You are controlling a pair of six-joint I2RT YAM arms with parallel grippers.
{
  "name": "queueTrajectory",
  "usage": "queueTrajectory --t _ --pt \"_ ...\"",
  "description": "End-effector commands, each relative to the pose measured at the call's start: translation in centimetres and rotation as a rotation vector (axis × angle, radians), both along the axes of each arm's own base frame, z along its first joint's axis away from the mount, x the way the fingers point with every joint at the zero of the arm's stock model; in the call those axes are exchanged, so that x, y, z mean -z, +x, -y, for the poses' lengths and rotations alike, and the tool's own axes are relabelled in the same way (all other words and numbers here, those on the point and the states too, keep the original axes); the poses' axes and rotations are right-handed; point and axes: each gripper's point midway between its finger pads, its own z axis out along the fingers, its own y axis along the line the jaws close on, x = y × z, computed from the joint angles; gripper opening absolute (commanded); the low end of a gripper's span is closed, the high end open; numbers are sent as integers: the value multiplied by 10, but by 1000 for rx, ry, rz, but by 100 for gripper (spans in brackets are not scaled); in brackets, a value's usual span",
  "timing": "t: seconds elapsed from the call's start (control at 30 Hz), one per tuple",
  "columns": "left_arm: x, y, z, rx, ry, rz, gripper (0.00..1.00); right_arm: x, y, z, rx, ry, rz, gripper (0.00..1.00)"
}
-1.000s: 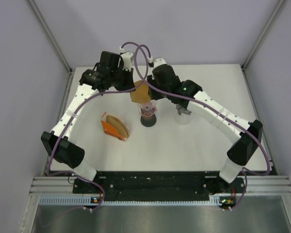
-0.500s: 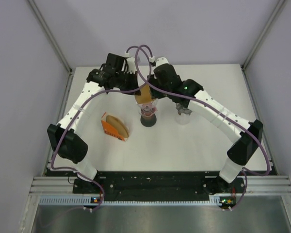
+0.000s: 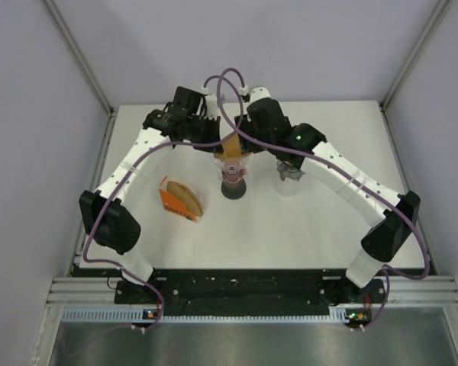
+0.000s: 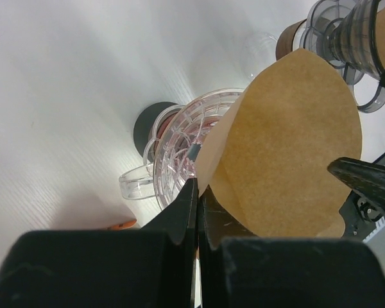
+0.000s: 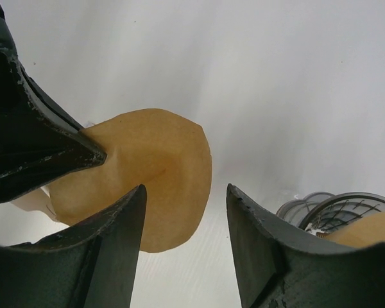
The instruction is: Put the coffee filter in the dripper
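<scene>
The brown paper coffee filter (image 3: 230,146) hangs just above the clear dripper (image 3: 233,177), which stands on a dark base. My left gripper (image 3: 220,140) is shut on the filter's edge. In the left wrist view the filter (image 4: 295,147) fans out over the dripper's ribbed cone (image 4: 183,144), with my left gripper (image 4: 197,192) pinching its lower edge. My right gripper (image 3: 244,149) is open, close beside the filter on its right. In the right wrist view the filter (image 5: 151,173) lies partly behind the left finger of my right gripper (image 5: 186,196), not clamped by it.
An orange box of filters (image 3: 181,198) lies left of the dripper. A clear grinder-like vessel (image 3: 288,179) stands right of it, seen also in the left wrist view (image 4: 343,32). The two arms crowd the back middle of the white table (image 3: 290,236).
My left arm has moved slightly right and down, bringing the filter a little closer to the dripper. My right gripper has shifted slightly and stays next to the filter.
</scene>
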Motion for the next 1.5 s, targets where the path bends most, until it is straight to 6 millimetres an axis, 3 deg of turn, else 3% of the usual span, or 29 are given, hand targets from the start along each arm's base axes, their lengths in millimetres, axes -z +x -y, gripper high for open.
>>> queueTrajectory --t 0.0,0.47,0.67,0.8,0.97,1.13,1.3,1.47 --pt "10 8 1 3 35 16 2 -49 -1 10 -3 64 105 53" --pt "-13 12 -3 5 47 89 40 -60 -6 14 -27 64 129 56" --pt "-32 11 -6 4 40 136 54 -61 -10 -3 -112 87 123 54" --pt "-40 11 -7 6 36 155 63 -56 -11 -14 -165 97 101 45" --pt "-56 12 -13 -8 17 180 66 -44 -11 -28 -209 102 59 29" --pt "-72 20 -35 -70 -17 204 70 -25 -10 -38 -229 89 1 12" --pt "-56 19 -49 -102 -48 140 70 7 -6 -55 -273 44 -93 0" --pt "-42 12 -48 -96 -79 88 70 30 4 -64 -273 -18 -142 0"
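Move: The left hand still pinches the coffee filter's left edge; the clear dripper on its carafe lies about 3 cm to its right, 2 cm back and 7 cm below. The orange coffee box is 15 cm left, 6 cm back. From the open right hand, the filter's middle is some 4 cm left, 1 cm back and 8 cm below; the dark dripper on the glass server is 13 cm right, level ahead, 20 cm below. Left fingers open off the filter and withdraw left about 6 cm; right shuts empty, then moves left and down over it. ##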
